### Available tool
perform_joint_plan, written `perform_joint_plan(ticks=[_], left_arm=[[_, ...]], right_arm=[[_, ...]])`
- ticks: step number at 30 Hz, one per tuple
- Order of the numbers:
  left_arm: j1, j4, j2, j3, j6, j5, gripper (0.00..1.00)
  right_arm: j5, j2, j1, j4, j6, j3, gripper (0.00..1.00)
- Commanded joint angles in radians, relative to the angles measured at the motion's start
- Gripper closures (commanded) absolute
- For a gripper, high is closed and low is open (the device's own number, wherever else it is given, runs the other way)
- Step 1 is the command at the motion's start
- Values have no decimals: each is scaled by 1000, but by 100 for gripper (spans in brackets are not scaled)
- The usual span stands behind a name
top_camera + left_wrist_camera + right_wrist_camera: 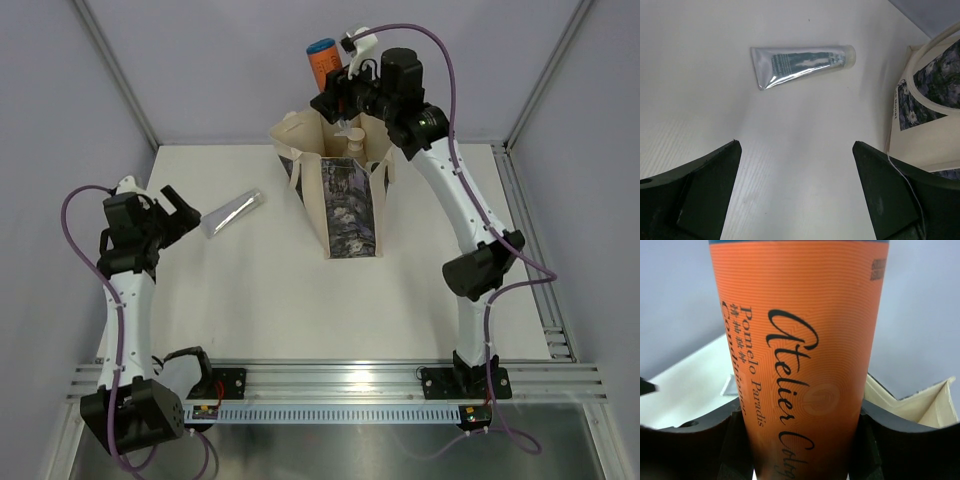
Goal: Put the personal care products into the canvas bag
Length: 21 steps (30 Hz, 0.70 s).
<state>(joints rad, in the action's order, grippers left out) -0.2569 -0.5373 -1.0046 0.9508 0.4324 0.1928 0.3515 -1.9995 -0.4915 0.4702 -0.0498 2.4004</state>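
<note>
The cream canvas bag [352, 190] stands upright at the table's back middle, its dark printed panel facing me; a pale pump head [354, 137] shows inside its mouth. Above the bag's far rim my right gripper [333, 88] is shut on an orange bottle [322, 60] with a blue end, which fills the right wrist view [800, 350]. A silver tube [232, 214] lies flat on the table left of the bag, also in the left wrist view [802, 64]. My left gripper [178, 212] is open just left of the tube, nothing between its fingers [705, 190].
The bag's handle and printed side [935, 95] stand at the right edge of the left wrist view. A metal rail [340, 380] runs along the near edge, with frame posts at the back corners. The table's right edge [520, 230] lies beyond the right arm.
</note>
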Motion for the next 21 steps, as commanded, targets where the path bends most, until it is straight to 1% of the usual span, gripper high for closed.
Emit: perform_joint_plan(ticks=[1,5,6,7,9,10,12,14,15,16,18,19,21], left_arm=[[-8,46,37,3,-76,-29,1],[-8,95,38,-12,-147,49,1],[-8,127,37,-20,-159,94,1],[-8,144,37,-29,-165,121,1],[-8,175,20,-46,-166,189,1],[-8,198,14,-47,-165,206,1],[-7,221,-14,-52,-161,235,1],[-1,252,-50,-52,-164,244,1],[4,263,-69,-44,-179,243,1],[13,261,-90,-34,-194,235,1],[53,251,-165,-6,-249,206,1],[86,241,-195,29,-270,189,1],[117,234,-279,61,-320,137,1]], right_arm=[[-52,-67,53,-62,-30,10,100],[3,-65,90,-22,-58,-69,100],[21,-61,94,-9,-73,-107,100],[74,-50,99,25,-114,-124,100],[115,-33,106,50,-148,-186,100],[165,-16,110,82,-186,-204,100],[194,2,111,105,-211,-254,98],[217,19,111,143,-235,-274,91],[225,21,111,166,-249,-276,86],[225,18,111,210,-265,-274,79],[213,10,111,255,-278,-258,72],[204,4,111,286,-291,-254,61],[190,2,113,303,-288,-251,47]])
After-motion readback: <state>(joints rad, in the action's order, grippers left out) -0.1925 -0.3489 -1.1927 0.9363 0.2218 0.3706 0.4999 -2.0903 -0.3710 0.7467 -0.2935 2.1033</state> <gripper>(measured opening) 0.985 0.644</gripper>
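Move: The right gripper, with the orange conditioner still in its fingers, is high above the canvas bag: the bag's middle is some 30 cm below, about 3 cm back and 4 cm to the right. The pump bottle inside stands roughly 3 cm ahead, 5 cm right and 28 cm below. From the open left gripper the silver tube lies about 11 cm ahead, 5 cm right and 20 cm below; the bag is about 12 cm ahead and 32 cm right. Lower the right gripper steeply, some 23 cm, into the bag's mouth with the conditioner kept in its grip; swing about 5 cm forward on the way and back again, edge 5 cm right, tip the fingers down some 30 degrees, and ease to a stop. Bring the open left gripper, after a slight lift, forward, right and down towards the silver tube, turning it clockwise. ##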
